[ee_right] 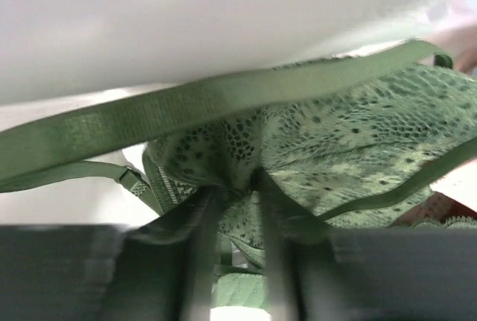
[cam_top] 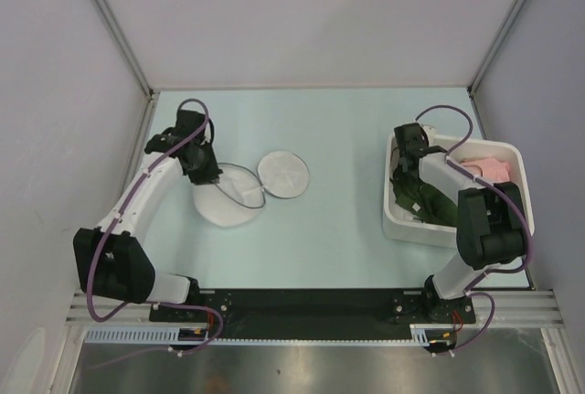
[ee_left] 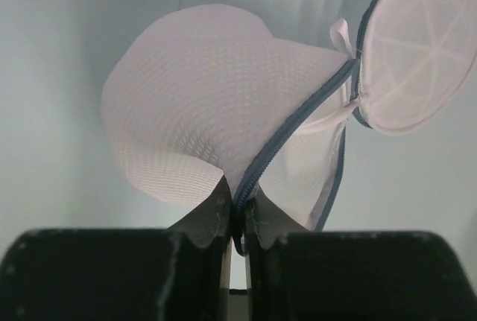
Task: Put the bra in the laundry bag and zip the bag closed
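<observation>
The laundry bag [cam_top: 230,200] lies left of the table's middle, a white mesh pouch with its round flap [cam_top: 283,175] folded open to the right. My left gripper [cam_top: 210,180] is shut on the bag's dark zipper rim. In the left wrist view the gripper [ee_left: 238,203] pinches that rim, and the mesh [ee_left: 194,112] bulges up behind it. The olive-green bra [cam_top: 428,207] lies in the white bin. My right gripper [cam_top: 407,177] reaches into the bin. In the right wrist view the gripper [ee_right: 238,185] is closing on bunched lace of the bra [ee_right: 350,138], and a strap [ee_right: 186,103] crosses above.
The white rectangular bin [cam_top: 391,218] stands at the right and also holds a pink garment [cam_top: 490,167]. Grey walls close the table on three sides. Both arm bases sit on the black rail at the near edge.
</observation>
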Robot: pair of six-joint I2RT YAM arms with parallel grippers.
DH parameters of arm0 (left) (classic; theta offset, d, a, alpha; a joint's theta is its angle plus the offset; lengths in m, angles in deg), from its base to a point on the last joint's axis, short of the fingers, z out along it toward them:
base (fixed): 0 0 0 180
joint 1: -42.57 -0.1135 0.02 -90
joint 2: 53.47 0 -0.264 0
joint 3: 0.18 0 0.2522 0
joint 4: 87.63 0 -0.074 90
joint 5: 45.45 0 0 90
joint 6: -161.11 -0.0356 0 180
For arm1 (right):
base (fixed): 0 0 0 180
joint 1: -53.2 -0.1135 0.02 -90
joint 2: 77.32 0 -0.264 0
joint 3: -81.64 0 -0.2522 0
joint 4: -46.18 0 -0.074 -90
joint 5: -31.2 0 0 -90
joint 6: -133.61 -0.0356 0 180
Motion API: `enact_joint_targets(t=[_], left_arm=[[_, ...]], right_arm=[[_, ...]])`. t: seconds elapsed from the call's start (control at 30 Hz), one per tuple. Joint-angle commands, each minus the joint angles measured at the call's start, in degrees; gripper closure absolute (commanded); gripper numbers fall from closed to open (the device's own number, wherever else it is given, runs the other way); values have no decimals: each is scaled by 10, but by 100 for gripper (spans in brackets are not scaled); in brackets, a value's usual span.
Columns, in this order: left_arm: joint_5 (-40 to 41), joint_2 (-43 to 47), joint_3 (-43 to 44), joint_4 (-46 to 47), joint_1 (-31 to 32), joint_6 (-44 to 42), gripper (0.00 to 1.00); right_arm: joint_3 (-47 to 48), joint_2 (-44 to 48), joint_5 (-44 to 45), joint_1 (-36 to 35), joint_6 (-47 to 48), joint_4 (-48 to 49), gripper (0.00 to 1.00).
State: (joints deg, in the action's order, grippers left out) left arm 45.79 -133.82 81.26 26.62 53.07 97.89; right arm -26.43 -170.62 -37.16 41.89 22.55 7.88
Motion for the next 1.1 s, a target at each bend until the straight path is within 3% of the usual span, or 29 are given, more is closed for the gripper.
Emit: enact_joint_targets(t=[0.0,0.03,0.07,0.1,0.13,0.17,0.2,0.27,0.4,0.53,0.73,0.9,1.07], left_arm=[[62,24,28,-19,-17,-31,82],[66,27,25,-18,-23,-32,77],[69,30,15,-15,-27,-34,70],[75,34,11,-15,-29,-34,54],[82,47,8,-15,-34,-34,45],[100,53,7,-16,-35,-32,34],[108,59,10,-18,-35,-29,14],[121,82,21,-19,-35,-20,1],[73,118,63,-6,-26,9,1],[54,150,72,-1,43,26,1],[53,168,97,32,193,41,0],[36,173,112,65,230,64,0],[31,189,122,82,231,82,1]], right_arm=[[5,30,25,-2,-28,-16,76],[11,45,34,-2,-30,-24,79],[16,56,38,-2,-35,-45,88],[29,67,42,0,-39,-56,95],[37,81,44,0,-40,-67,100],[44,106,43,1,-40,-88,100],[53,121,41,1,-37,-100,100],[88,154,39,1,-37,-149,100],[156,209,27,1,-48,-233,100],[238,253,-7,-13,-45,-281,100],[330,308,-84,-75,-14,-257,100],[414,319,-71,-118,-1,-250,100],[473,308,-241,-119,10,-190,100]])
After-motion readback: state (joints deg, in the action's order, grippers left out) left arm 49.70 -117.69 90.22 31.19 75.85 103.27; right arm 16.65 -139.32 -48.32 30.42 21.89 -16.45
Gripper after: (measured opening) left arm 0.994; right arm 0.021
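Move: The right hand is down in the white tub, half-shut on the green bra, whose middle lies about 5 cm to its right, 3 cm back and 2 cm below. In the same tub the pink cloth is roughly 19 cm to its right and 1 cm farther out, the black cloth some 22 cm right and 7 cm back. The left hand holds the laundry bag's zipped rim: the bag's middle is about 2 cm right, 1 cm back and 7 cm below, the round lid 15 cm right, 4 cm ahead and 9 cm below. The right fingers shut fully on the green bra near the tub's left wall and haul it quickly up, about 40 cm, drawing back some 9 cm and then drifting left, while the wrist tips the fingers up by nearly 50 degrees. Meanwhile the left hand edges a little left as its fingers open wide and let go of the laundry bag's rim, then climbs about 15 cm and swings to the right, over the bag and towards the round lid, the wrist tipping up some 30 degrees. ##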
